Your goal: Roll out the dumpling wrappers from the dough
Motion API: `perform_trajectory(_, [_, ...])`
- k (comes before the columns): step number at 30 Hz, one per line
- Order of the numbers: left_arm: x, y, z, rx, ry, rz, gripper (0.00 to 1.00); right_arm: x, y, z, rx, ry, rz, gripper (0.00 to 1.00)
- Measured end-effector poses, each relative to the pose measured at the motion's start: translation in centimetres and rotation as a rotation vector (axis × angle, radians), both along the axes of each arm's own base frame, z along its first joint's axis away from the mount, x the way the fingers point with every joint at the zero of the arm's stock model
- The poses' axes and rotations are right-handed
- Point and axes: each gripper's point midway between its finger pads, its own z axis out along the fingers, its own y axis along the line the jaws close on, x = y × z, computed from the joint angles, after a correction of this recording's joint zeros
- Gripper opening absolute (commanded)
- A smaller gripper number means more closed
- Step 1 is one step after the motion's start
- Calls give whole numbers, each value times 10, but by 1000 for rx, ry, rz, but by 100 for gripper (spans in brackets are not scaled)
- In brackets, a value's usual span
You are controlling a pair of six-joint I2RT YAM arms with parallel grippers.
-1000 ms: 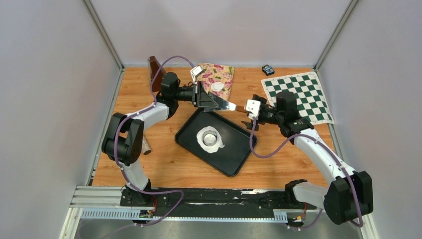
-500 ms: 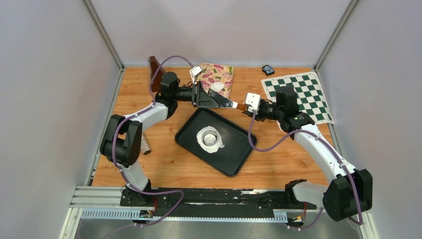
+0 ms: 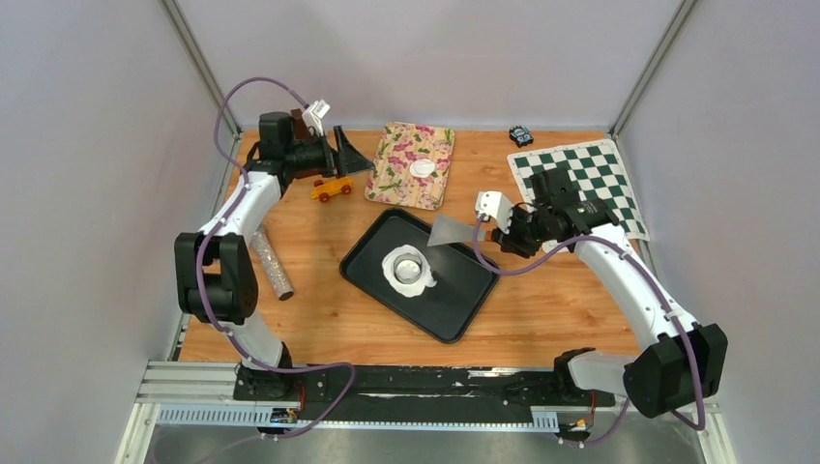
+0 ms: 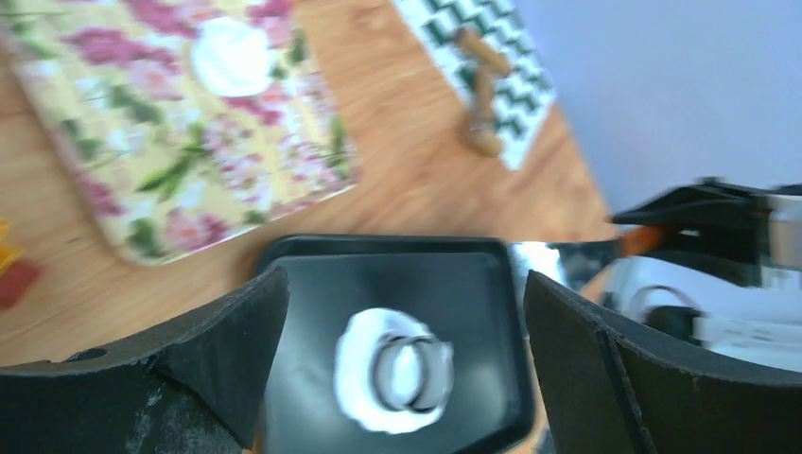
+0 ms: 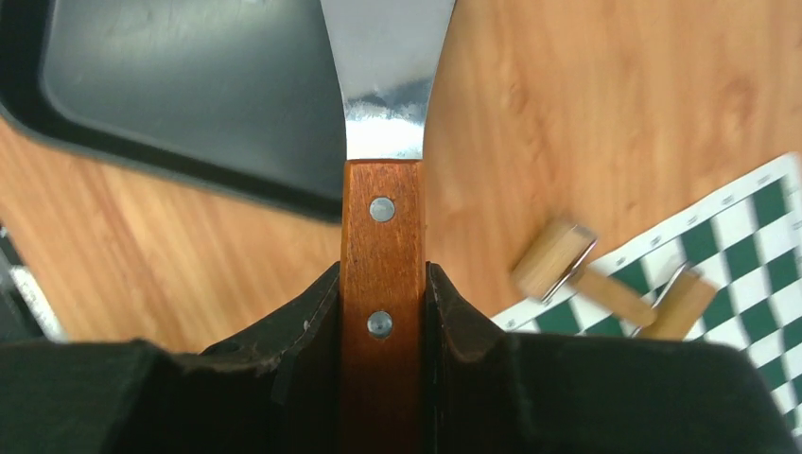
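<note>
An irregular white dough sheet (image 3: 395, 274) (image 4: 359, 378) lies on the black tray (image 3: 464, 290) (image 4: 473, 284), with a clear ring cutter (image 3: 410, 263) (image 4: 409, 372) resting on it. One round dumpling wrapper (image 3: 422, 168) (image 4: 232, 57) sits on the floral board (image 3: 401, 179) (image 4: 142, 161). My right gripper (image 3: 481, 228) (image 5: 382, 284) is shut on the wooden handle of a spatula (image 5: 381, 218). Its metal blade (image 3: 447, 232) (image 5: 388, 66) reaches over the tray's far right edge. My left gripper (image 3: 356, 155) (image 4: 407, 293) hangs open and empty at the far left, well above the table.
A green chess mat (image 3: 580, 188) (image 5: 747, 236) at the right has a double-ended wooden roller lying partly on it. A yellow toy car (image 3: 331, 188) lies left of the floral board. A silver cylinder (image 3: 271, 261) lies by the left arm. A small dark object (image 3: 521, 135) sits at the back.
The left gripper opened, let go of the spatula and swung back to the far left. The right gripper shut on the handle and carried the spatula down toward the tray.
</note>
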Motion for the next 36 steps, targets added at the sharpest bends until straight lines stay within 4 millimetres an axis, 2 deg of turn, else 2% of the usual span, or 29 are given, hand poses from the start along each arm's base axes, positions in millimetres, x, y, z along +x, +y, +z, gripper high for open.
perform_trajectory(2, [5,10,-11,109,-33,49,98,-11,-9,-11,-61,62,-17,0])
perform_trajectory(6, [-4,18,-54,322,-14,68,87,-25,-14,-35,-192,192,-28,0])
perform_trajectory(9, [-18,21,-95,458,32,39,79,-35,-12,-55,-301,291,-22,0])
perform_trajectory(11, [-29,22,-120,527,66,15,78,-44,-14,-69,-371,354,-23,0])
perform_trajectory(14, [-48,24,-154,623,109,-21,76,-52,-17,-79,-438,407,-41,0])
perform_trajectory(17, [-59,24,-169,675,126,-45,67,-53,-16,-79,-444,409,-52,0])
perform_trajectory(20, [-60,22,-178,719,121,-57,56,-55,-14,-79,-459,405,-59,0])
perform_trajectory(23, [-60,24,-190,758,135,-56,50,-58,-15,-81,-499,387,-62,0])
perform_trajectory(28, [-63,30,-216,805,194,-60,29,-61,-16,-83,-548,351,-66,0])
perform_trajectory(31, [-61,31,-218,808,195,-57,15,-62,-15,-84,-554,335,-68,0])
perform_trajectory(36, [-63,27,-219,823,185,-73,1,-65,-7,-87,-548,316,-49,0])
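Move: The tray's far-left rim lies about 22 cm below the open left hand, some 6 cm back and 3 cm left; the dough with its cutter ring is about 15 cm back and 7 cm right of that hand, and the toy car 8 cm ahead, 10 cm left. From the scraper-holding right hand, the dough is roughly level ahead, 21 cm left and 17 cm below, the tray's right corner 3 cm left, and the wooden roller 21 cm ahead, 11 cm right. The tray's far-left rim is taken by the left hand, which drops about 22 cm and draws back some 6 cm, swings its fingers about 45 degrees towards straight down and closes them, pinching the rim. Keeping its grip on the scraper handle, the right hand sinks 8 cm and comes back 6 cm, mostly early, tipping until its fingers point down and the blade reaches into the tray beside the dough's right edge. ##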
